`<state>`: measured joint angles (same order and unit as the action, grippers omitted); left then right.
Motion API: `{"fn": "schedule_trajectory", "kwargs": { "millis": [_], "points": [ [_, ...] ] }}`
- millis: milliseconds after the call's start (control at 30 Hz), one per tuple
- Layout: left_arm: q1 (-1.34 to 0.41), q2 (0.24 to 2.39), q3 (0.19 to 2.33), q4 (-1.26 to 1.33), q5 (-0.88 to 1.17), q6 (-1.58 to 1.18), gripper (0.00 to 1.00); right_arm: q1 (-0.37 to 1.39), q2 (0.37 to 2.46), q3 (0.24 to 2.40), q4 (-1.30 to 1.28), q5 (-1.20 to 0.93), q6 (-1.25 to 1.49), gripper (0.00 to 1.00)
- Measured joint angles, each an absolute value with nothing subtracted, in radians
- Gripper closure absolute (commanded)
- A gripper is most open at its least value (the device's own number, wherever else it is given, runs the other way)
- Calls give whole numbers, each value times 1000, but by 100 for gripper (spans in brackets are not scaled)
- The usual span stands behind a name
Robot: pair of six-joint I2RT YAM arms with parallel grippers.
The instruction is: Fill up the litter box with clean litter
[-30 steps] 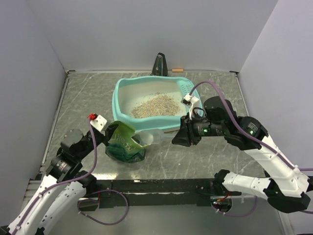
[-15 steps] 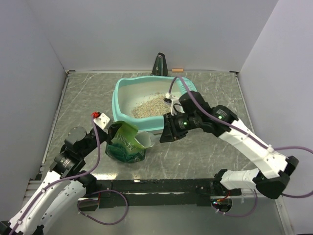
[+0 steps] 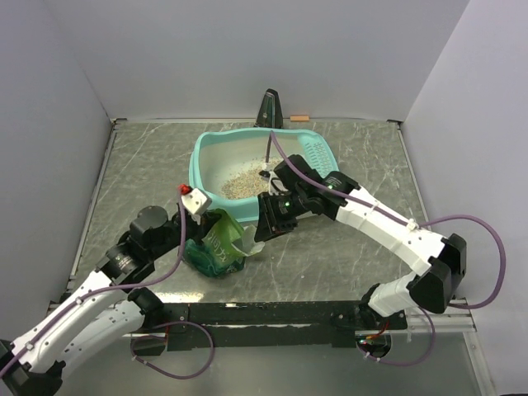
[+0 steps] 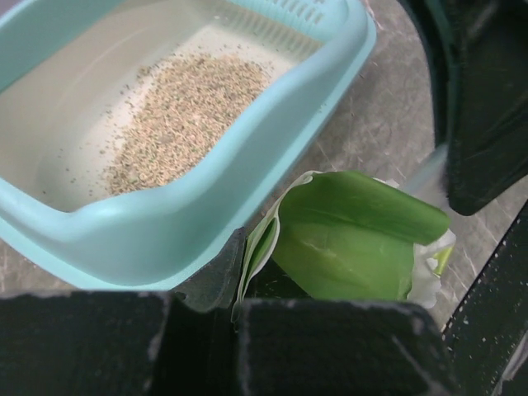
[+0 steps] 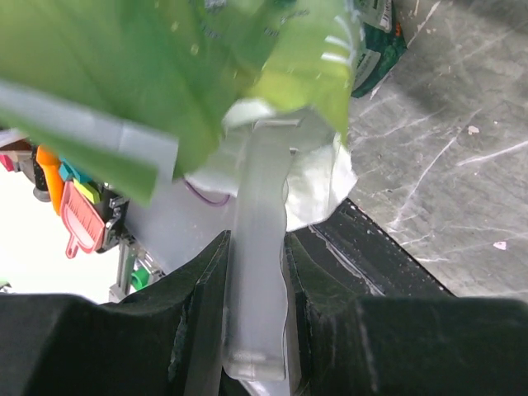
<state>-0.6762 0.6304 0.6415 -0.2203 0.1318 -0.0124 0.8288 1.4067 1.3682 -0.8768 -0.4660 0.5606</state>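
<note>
The teal litter box (image 3: 196, 169) stands at the back of the table with a beige-grey heap of clean litter (image 3: 243, 183) inside. In front of it a green bag (image 3: 216, 246) leans open. My left gripper (image 3: 200, 221) is shut on the bag's edge; the left wrist view shows that edge (image 4: 247, 264) pinched at the gripper (image 4: 233, 312), with the box rim (image 4: 206, 223) and litter (image 4: 181, 115) beyond. My right gripper (image 3: 262, 227) is shut on a translucent scoop handle (image 5: 257, 272) that reaches into the bag's mouth (image 5: 165, 74).
A black upright object (image 3: 269, 109) and a small orange piece (image 3: 299, 118) sit at the back wall. Grey walls close in the left, back and right. A black rail (image 3: 272, 313) runs along the near edge.
My right arm has swung left with the scoop, from beside the litter box to the bag's mouth. My left arm has pushed right and the bag has tilted and crumpled.
</note>
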Motion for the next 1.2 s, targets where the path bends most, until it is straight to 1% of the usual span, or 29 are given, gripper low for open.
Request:
{"fn": "schedule_trajectory", "kwargs": {
  "millis": [300,467,600,900,1067,1200],
  "points": [
    [-775,601,645,-298,65,-23,99,829,1459,1342,-848,-498,592,100],
    [-785,610,645,-304,58,-24,99,829,1475,1268,-737,-533,636,100],
    [-785,612,645,-305,52,-31,99,828,1486,1185,-596,-577,694,100],
    [-786,572,633,-303,36,-38,99,826,1486,911,-131,-710,852,100],
    [-788,573,632,-300,36,-39,99,825,1431,765,87,-716,941,100],
    [-789,573,632,-300,36,-41,99,825,1351,680,176,-696,992,100]
  ]
}}
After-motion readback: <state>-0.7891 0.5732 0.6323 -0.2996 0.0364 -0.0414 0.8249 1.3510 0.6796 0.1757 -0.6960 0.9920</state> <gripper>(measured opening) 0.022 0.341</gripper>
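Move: My right hand, gripping the clear scoop, has the bag's mouth about 5 cm to its left and some 5 cm below, level with it fore and aft; the bag's body is centred some 10 cm left, 3 cm back and 12 cm lower. The litter box's middle sits roughly 16 cm straight ahead and 14 cm down. My left hand still pinches the bag's rim, with the mouth about 5 cm to its right, 2 cm back and slightly lower. I drive the scoop down about 8 cm and leftward some 5 cm into the bag's mouth, tipping my right hand's left side up about 25 degrees so the fingers level out; at the last I ease slightly back, right and up. My left hand keeps its pinch on the rim, drawing it back about 2 cm and a touch lower. ##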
